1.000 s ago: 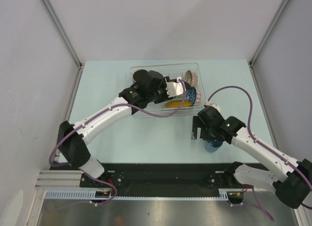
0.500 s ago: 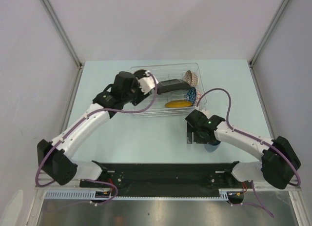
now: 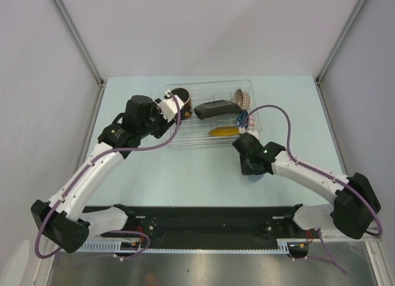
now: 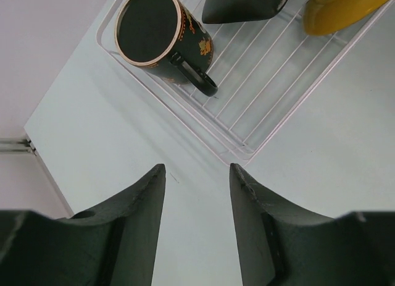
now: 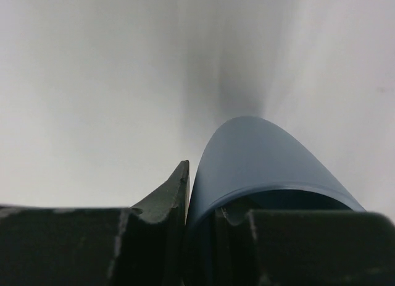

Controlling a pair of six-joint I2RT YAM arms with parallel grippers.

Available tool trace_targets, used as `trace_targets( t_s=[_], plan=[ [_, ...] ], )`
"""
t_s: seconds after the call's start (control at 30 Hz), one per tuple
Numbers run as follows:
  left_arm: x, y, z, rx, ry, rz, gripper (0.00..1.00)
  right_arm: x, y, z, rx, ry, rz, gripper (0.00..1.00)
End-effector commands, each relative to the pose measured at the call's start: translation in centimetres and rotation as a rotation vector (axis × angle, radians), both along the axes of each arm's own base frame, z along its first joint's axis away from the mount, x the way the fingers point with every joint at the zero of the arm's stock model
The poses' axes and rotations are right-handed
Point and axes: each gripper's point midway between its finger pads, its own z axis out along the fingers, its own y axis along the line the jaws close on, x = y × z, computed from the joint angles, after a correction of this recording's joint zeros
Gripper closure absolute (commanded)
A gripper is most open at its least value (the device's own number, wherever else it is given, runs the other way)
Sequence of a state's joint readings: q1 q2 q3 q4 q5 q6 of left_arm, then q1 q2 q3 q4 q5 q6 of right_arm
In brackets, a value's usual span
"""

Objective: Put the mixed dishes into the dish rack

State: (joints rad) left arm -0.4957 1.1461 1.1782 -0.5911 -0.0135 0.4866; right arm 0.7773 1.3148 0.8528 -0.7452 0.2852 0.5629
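Observation:
The clear dish rack point(image 3: 197, 142) holds the black-inside dark cup point(image 3: 181, 100), the black square plate point(image 3: 213, 108), the yellow-brown saucer point(image 3: 223, 131), the beige bowl point(image 3: 242, 99) and the blue patterned bowl point(image 3: 242, 119). My left gripper point(image 3: 165, 116) hangs open and empty over the table by the rack's near left corner point(image 4: 237, 155); the dark cup point(image 4: 162, 36) lies ahead of it. My right gripper point(image 5: 207, 199) is shut on the wall of the light blue cup point(image 5: 259, 156), one finger inside and one outside. That cup point(image 3: 256, 176) is moving with my right gripper just in front of the rack.
Bare pale table surface point(image 3: 185, 175) lies between the two arms. Grey walls with metal posts point(image 3: 86, 57) close in the table on three sides. A black rail point(image 3: 203, 221) carrying the arm bases runs along the near edge.
My left arm has drawn back to the left out of the rack, leaving the black plate inside. My right gripper has shifted left and closed on the light blue cup's wall.

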Motion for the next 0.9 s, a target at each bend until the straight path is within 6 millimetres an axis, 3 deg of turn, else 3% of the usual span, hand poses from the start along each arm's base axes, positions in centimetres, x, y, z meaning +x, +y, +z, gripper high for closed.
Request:
trace_targets(
  t_s=[0.0,0.07,0.1,0.13,0.17,0.2,0.23,0.27,0.3,0.37,0.4,0.43,0.57,0.63,0.73,0.87],
  plan=[
    [1.4,-0.8,4.2,-0.103,-0.037,0.033,0.5,5.4,5.5,14.0,0.352,-0.331,0.115,1.0],
    [1.7,-1.7,6.6,-0.17,-0.007,0.02,0.51,5.6,7.5,20.1,0.584,-0.412,0.199,1.0],
    [1.9,-1.6,7.5,-0.201,0.005,0.022,0.5,7.6,7.7,25.6,0.746,-0.548,0.199,1.0],
    [1.5,-2.7,8.3,-0.275,0.049,-0.017,0.45,6.7,8.9,28.4,0.885,-0.555,0.299,1.0],
    [1.3,-2.8,10.6,-0.321,0.052,-0.027,0.44,6.5,9.0,31.0,0.971,-0.607,0.339,1.0],
    [2.0,-2.8,10.7,-0.369,0.1,-0.003,0.41,6.6,9.0,35.3,1.116,-0.691,0.395,1.0],
    [1.5,-3.9,11.4,-0.418,0.138,-0.07,0.38,6.7,9.4,37.0,1.176,-0.733,0.441,1.0],
    [1.2,-4.2,13.0,-0.447,0.139,-0.094,0.34,6.4,9.4,39.9,1.249,-0.824,0.504,1.0],
    [1.5,-5.0,12.9,-0.471,0.183,-0.115,0.31,6.1,9.5,40.7,1.312,-0.798,0.522,1.0],
    [0.1,-6.6,15.3,-0.537,0.216,-0.222,0.29,6.7,10.2,41.8,1.392,-0.817,0.575,1.0],
    [0.3,-7.5,14.9,-0.564,0.269,-0.242,0.27,6.5,10.6,41.8,1.424,-0.797,0.616,1.0],
    [-0.8,-8.5,16.4,-0.608,0.29,-0.325,0.27,6.2,10.9,42.3,1.502,-0.738,0.606,1.0],
    [-1.2,-11.1,16.2,-0.714,0.463,-0.461,0.27,6.1,11.6,43.4,1.714,-0.679,0.692,1.0],
    [-0.6,-12.0,16.6,-0.77,0.521,-0.48,0.27,6.4,11.6,43.1,1.758,-0.623,0.674,1.0],
    [-1.0,-12.6,18.0,-0.823,0.529,-0.556,0.26,6.6,11.8,43.0,1.763,-0.617,0.672,1.0],
    [-1.4,-13.0,18.4,-0.877,0.547,-0.609,0.22,7.0,11.8,42.8,1.75,-0.614,0.647,1.0]
  ],
)
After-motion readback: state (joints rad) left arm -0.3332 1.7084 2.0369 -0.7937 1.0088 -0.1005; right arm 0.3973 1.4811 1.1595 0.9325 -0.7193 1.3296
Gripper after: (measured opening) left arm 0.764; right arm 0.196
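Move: At the left hand's right, about 34 cm off, some 13 cm back and 22 cm lower, the blue cup hangs in the right gripper's pinch. From the left hand the black mug in the rack stands some 18 cm ahead, 9 cm right, 21 cm below. The left gripper is about 12 cm ahead of the right hand, 32 cm left, 19 cm above; the yellow saucer in the rack lies roughly 20 cm ahead of the right hand, 4 cm left, 3 cm below. Swinging the still-pinched blue cup swiftly up some 38 cm, and also left and forward, the right hand rolls about 100 degrees until its fingers point left, with the cup's base towards the left gripper. The left hand rises about 15 cm, then carries on rightward towards the cup, turning its fingers to the right and opening wider to face the base. ##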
